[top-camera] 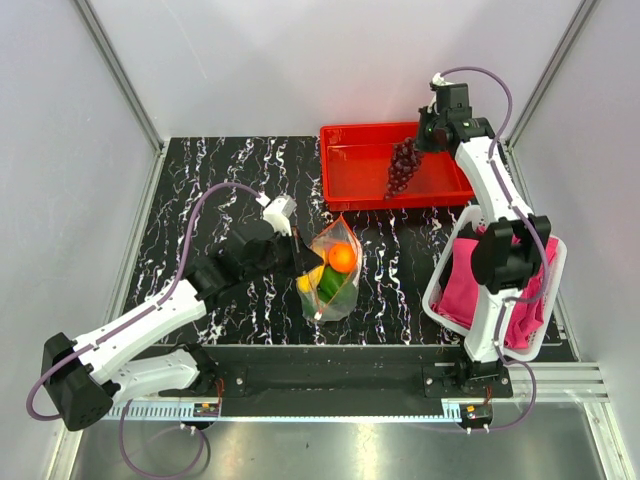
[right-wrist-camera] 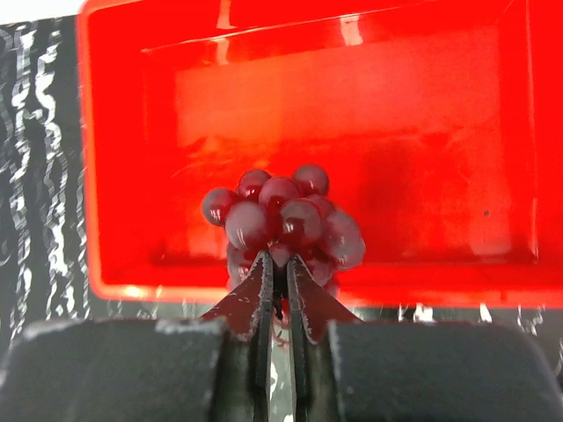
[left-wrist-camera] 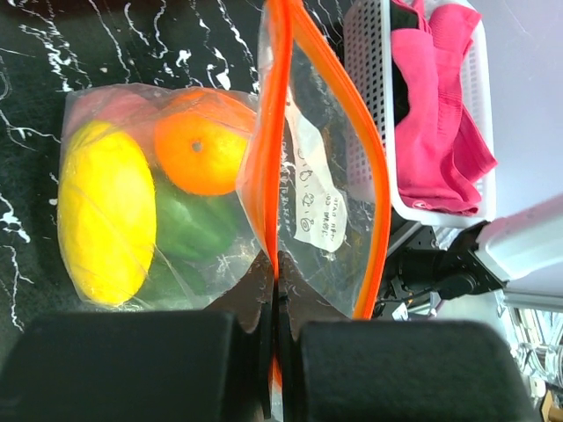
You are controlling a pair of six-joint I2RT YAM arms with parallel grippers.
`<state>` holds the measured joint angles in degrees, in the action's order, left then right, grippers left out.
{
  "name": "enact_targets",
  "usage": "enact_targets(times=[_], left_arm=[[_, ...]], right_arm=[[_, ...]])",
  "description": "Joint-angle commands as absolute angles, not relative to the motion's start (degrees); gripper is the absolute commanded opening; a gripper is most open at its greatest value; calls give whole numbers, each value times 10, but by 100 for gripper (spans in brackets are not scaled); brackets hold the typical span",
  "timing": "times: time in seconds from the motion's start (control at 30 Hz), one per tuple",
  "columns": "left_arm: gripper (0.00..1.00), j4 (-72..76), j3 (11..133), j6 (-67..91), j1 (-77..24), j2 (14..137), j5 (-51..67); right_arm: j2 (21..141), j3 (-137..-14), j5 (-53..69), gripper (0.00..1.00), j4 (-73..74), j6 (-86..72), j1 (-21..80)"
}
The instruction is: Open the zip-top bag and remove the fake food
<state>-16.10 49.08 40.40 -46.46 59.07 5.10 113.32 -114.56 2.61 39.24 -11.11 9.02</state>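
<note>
The zip-top bag (top-camera: 332,290) lies mid-table, its mouth gaping between two orange-red zip strips (left-wrist-camera: 274,132). Inside it are an orange ball (left-wrist-camera: 198,154), a yellow oblong fruit (left-wrist-camera: 101,215) and a green pepper (left-wrist-camera: 189,229). My left gripper (left-wrist-camera: 277,283) is shut on one zip strip at the bag's mouth; from above it sits at the bag's left (top-camera: 296,243). My right gripper (right-wrist-camera: 280,264) is shut on the top of a dark purple grape bunch (right-wrist-camera: 281,215). The bunch (top-camera: 402,168) hangs over the red tray (top-camera: 340,190).
A white basket (top-camera: 436,290) of pink cloths stands at the right, by the right arm's base, and also shows in the left wrist view (left-wrist-camera: 369,88). The red tray's floor (right-wrist-camera: 352,132) is bare under the grapes. Walls enclose the black marbled table.
</note>
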Motion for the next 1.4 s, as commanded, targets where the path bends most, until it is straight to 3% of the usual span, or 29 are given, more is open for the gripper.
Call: enact_targets(times=[0.0, 0.17, 0.27, 0.3, 0.37, 0.4, 0.53, 0.63, 0.83, 1.03, 1.27, 1.37], left_arm=[[0, -120, 488, 395, -466, 585, 78], [0, -118, 490, 396, -466, 585, 84], [0, -116, 491, 398, -466, 589, 89], [0, -115, 490, 399, -466, 590, 90], [0, -111, 489, 403, -466, 590, 91], [0, -109, 488, 405, -467, 590, 92], [0, -103, 485, 416, -466, 589, 89], [0, -99, 485, 422, -466, 589, 86], [0, -99, 482, 427, -466, 585, 74], [0, -97, 482, 439, -466, 585, 75], [0, -85, 490, 442, -467, 595, 84], [0, -84, 489, 444, -467, 601, 86]], right_arm=[[1159, -1194, 65, 1, 356, -122, 88], [1215, -1224, 77, 10, 359, -134, 88], [1231, -1235, 89, 23, 381, -141, 88], [1233, -1234, 90, 36, 386, -142, 88], [1236, -1234, 83, 48, 409, -147, 88], [1237, -1236, 63, 59, 417, -149, 89], [1216, -1224, 14, 78, 471, -157, 88], [1153, -1158, 4, 86, 479, -170, 89], [972, -939, 45, 94, 404, -260, 105], [808, -793, 39, 97, 394, -253, 204], [592, -566, 286, 100, 194, -372, 227], [527, -528, 314, 100, 180, -408, 229]])
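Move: Just beyond the near rim, the right hand holds the grapes over the red bin. The bin's middle lies about 8 cm ahead, 2 cm right and 20 cm below. Of this hand's other things, the zip-top bag is some 28 cm back, 19 cm left and 14 cm lower, and the white basket some 28 cm back, 23 cm right and 17 cm below. From the left hand, the bin's middle is about 38 cm ahead, 21 cm right and 18 cm down. Lowering the grapes about 6 cm into the red bin while easing slightly forward, the right hand opens its fingers wide and lets go. It then sweeps back roughly 30 cm, bearing left and climbing again to its starting height, towards the zip-top bag, its wrist rolling left side up by nearly 30 degrees. The left hand keeps its pinch on the bag's edge. ##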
